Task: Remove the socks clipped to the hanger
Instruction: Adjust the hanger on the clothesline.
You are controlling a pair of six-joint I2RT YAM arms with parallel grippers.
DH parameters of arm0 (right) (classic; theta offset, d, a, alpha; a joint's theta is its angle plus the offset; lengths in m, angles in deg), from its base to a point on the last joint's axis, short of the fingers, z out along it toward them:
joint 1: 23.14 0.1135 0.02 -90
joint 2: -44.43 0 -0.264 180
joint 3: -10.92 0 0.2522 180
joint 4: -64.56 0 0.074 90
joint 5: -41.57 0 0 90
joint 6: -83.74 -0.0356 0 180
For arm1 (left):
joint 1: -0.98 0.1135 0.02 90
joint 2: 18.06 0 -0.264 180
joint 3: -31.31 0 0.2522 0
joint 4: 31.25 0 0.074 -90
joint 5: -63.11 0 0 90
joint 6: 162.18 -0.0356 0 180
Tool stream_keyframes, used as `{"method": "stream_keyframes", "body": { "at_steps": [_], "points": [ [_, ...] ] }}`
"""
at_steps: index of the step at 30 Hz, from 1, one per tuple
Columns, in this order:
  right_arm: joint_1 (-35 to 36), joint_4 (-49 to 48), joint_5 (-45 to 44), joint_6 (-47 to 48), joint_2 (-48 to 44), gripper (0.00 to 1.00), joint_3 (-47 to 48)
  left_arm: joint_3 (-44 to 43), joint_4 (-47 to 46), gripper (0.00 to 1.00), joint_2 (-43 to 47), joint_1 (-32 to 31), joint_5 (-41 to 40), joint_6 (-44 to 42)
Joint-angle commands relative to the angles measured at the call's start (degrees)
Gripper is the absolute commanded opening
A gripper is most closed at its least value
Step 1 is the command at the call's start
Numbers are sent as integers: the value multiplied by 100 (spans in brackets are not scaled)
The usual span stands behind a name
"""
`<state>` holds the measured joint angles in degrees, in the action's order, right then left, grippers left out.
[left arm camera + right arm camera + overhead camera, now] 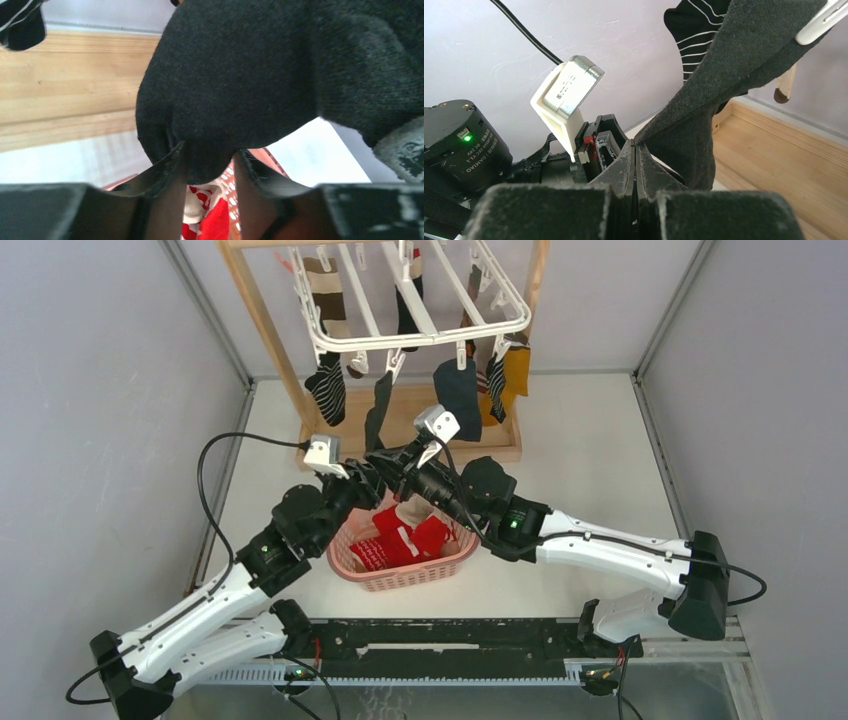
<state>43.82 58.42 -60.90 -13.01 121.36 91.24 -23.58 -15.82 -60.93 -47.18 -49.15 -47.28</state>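
The white hanger [420, 338] hangs at the back with several socks clipped along it. A long black sock [378, 412] drops from a front clip [819, 25]. My right gripper [634, 145] is shut on that sock's edge [724, 65], which runs taut up to the clip. My left gripper [210, 155] has its fingers [167, 167] on both sides of the sock's lower end [240, 75], closing on the fabric. In the top view both grippers, left [370, 473] and right [388, 462], meet just below the sock, above the basket.
A pink basket [400, 580] holding red patterned socks [400, 540] sits under the grippers. The wooden stand's base [490, 445] lies behind them. A striped sock [327, 390], a navy sock [459, 395] and a mustard sock [517, 370] hang beside the black one.
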Motion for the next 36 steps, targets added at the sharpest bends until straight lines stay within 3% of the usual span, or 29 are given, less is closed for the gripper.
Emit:
{"method": "stream_keyframes", "body": {
  "at_steps": [1, 5, 6, 14, 20, 24, 36],
  "points": [
    [99, -104, 183, -116, 58, 0, 278, 72, -645, 33, -109, -18, 136, -147],
    [98, -69, 175, -134, 59, 0, 278, 84, -696, 4, -145, -20, 180, -128],
    [100, -60, 170, -134, 59, 0, 284, 99, -702, 1, -128, -18, 168, -125],
    [48, 38, 80, -184, 49, 1, 278, 315, -678, 0, 276, -18, -46, -118],
    [24, 145, -50, -213, 44, 34, 285, 361, -506, 0, 486, -18, -226, -157],
    [23, 286, -110, -205, -18, 47, 278, 307, -398, 0, 476, -21, -323, -179],
    [-307, 756, -312, -334, -947, 56, -482, -81, 149, 0, 418, 255, -380, -207]
  ]
}}
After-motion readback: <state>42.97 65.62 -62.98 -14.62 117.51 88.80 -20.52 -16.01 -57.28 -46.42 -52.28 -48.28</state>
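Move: The grey sock hangs from the hanger, its lower end already between my half-open left fingers; its middle is about 5 cm ahead of that hand and 8 cm above. The striped sock hangs some 10 cm ahead and 9 cm left of my left hand, the blue sock 9 cm ahead and 14 cm right; the basket is 25 cm below, 8 cm back and 4 cm right. My right hand still pinches the sock's near edge, its middle 5 cm ahead, 1 cm left and 3 cm up. I shut my left fingers on the grey sock's lower end while my right hand stays put, keeping its pinch. Then I draw the sock left by about 3 cm with my left hand, dipping slightly at the end, as my right fingers open about halfway, come free of the cloth and move some 2.5 cm down, then as far back to the right. ##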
